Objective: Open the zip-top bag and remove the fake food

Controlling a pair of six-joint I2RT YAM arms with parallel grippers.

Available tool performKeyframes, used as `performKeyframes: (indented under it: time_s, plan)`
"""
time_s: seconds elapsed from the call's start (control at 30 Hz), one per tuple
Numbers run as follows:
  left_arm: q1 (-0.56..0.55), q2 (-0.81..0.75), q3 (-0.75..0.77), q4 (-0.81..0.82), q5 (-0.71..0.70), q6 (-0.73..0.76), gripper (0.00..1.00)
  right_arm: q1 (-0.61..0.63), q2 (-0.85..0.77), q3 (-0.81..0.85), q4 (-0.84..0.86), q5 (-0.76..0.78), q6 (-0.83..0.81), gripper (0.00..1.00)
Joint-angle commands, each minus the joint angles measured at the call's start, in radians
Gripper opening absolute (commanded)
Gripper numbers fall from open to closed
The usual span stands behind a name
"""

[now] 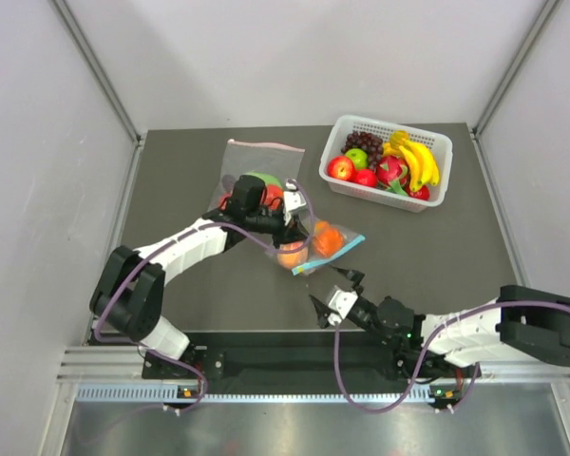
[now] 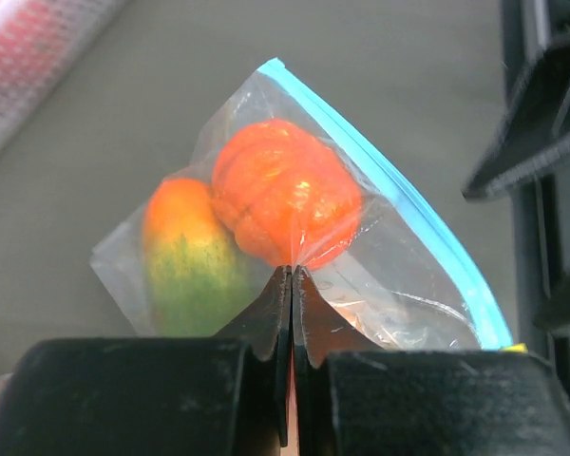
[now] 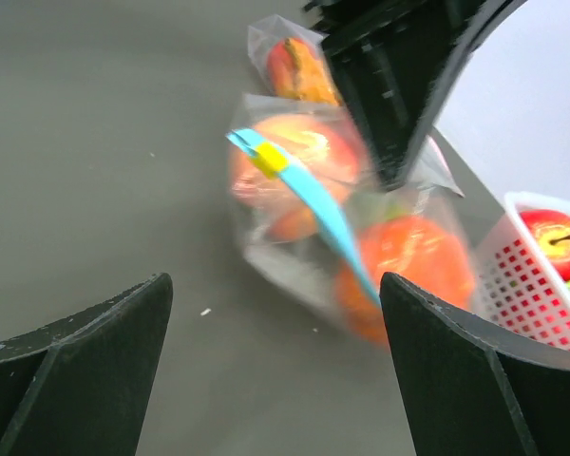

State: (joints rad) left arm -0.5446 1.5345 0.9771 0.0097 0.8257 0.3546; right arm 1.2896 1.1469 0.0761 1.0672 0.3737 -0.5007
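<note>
The zip-top bag (image 1: 321,245) hangs in the air over the middle of the dark mat, its teal zip strip (image 1: 347,249) on the near-right side. Inside it I see the fake food: an orange pumpkin-like piece (image 2: 285,190) and a green-orange piece (image 2: 185,271). My left gripper (image 2: 293,271) is shut on a fold of the bag's clear plastic, on the side opposite the teal strip (image 2: 408,218). My right gripper (image 3: 275,304) stands open just short of the bag (image 3: 342,218), facing the strip (image 3: 313,204) and its yellow tab (image 3: 269,159). In the top view the right gripper (image 1: 335,291) is near and right of the bag.
A larger clear bag with a pink-red strip (image 1: 262,157) lies behind the left gripper. A white basket (image 1: 435,142) of bananas, grapes and apples stands at the back right, and its corner (image 3: 541,275) shows in the right wrist view. Grey walls close in both sides.
</note>
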Motion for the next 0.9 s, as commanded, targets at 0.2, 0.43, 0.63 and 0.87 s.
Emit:
performKeyframes:
  time_s: [0.2,0.43,0.63,0.87]
  plan:
    - [-0.003,-0.013,0.023,-0.155,0.193,0.175,0.0,0.034,0.126,0.013,0.223,0.122,-0.131,0.89]
    - [-0.012,-0.025,0.005,-0.18,0.242,0.224,0.0,0.036,0.209,0.025,0.326,0.154,-0.199,0.76]
    - [-0.04,-0.007,0.02,-0.221,0.213,0.242,0.0,0.036,0.229,0.016,0.381,0.134,-0.251,0.69]
    - [-0.081,0.039,0.067,-0.29,0.168,0.29,0.0,0.019,0.131,0.024,0.269,0.026,-0.233,0.64]
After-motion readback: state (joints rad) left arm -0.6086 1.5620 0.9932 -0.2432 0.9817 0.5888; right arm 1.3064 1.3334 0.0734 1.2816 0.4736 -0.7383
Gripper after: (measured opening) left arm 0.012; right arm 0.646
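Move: From the right hand, wide open, the middle of the bag's blue zip edge is about 8 cm ahead, barely 1 cm to the left and roughly level. The yellow zip tab lies some 9 cm left and 4 cm ahead; the orange squash in the bag is about 12 cm straight ahead. From the left hand, pinching the bag film, the zip's middle is some 5 cm right, 3 cm back and slightly lower; the squash is 5 cm right and 2 cm forward. Keep the left fingers shut on the bag film and carry the bag back about 6 cm and a little down, turning the wrist some 15 degrees clockwise, so its zip edge comes to the right gripper. Meanwhile ease the right hand about 2 cm forward and slightly right, dip it over 1 cm and bring it back up, partly closing its fingers around the zip edge without clamping. ##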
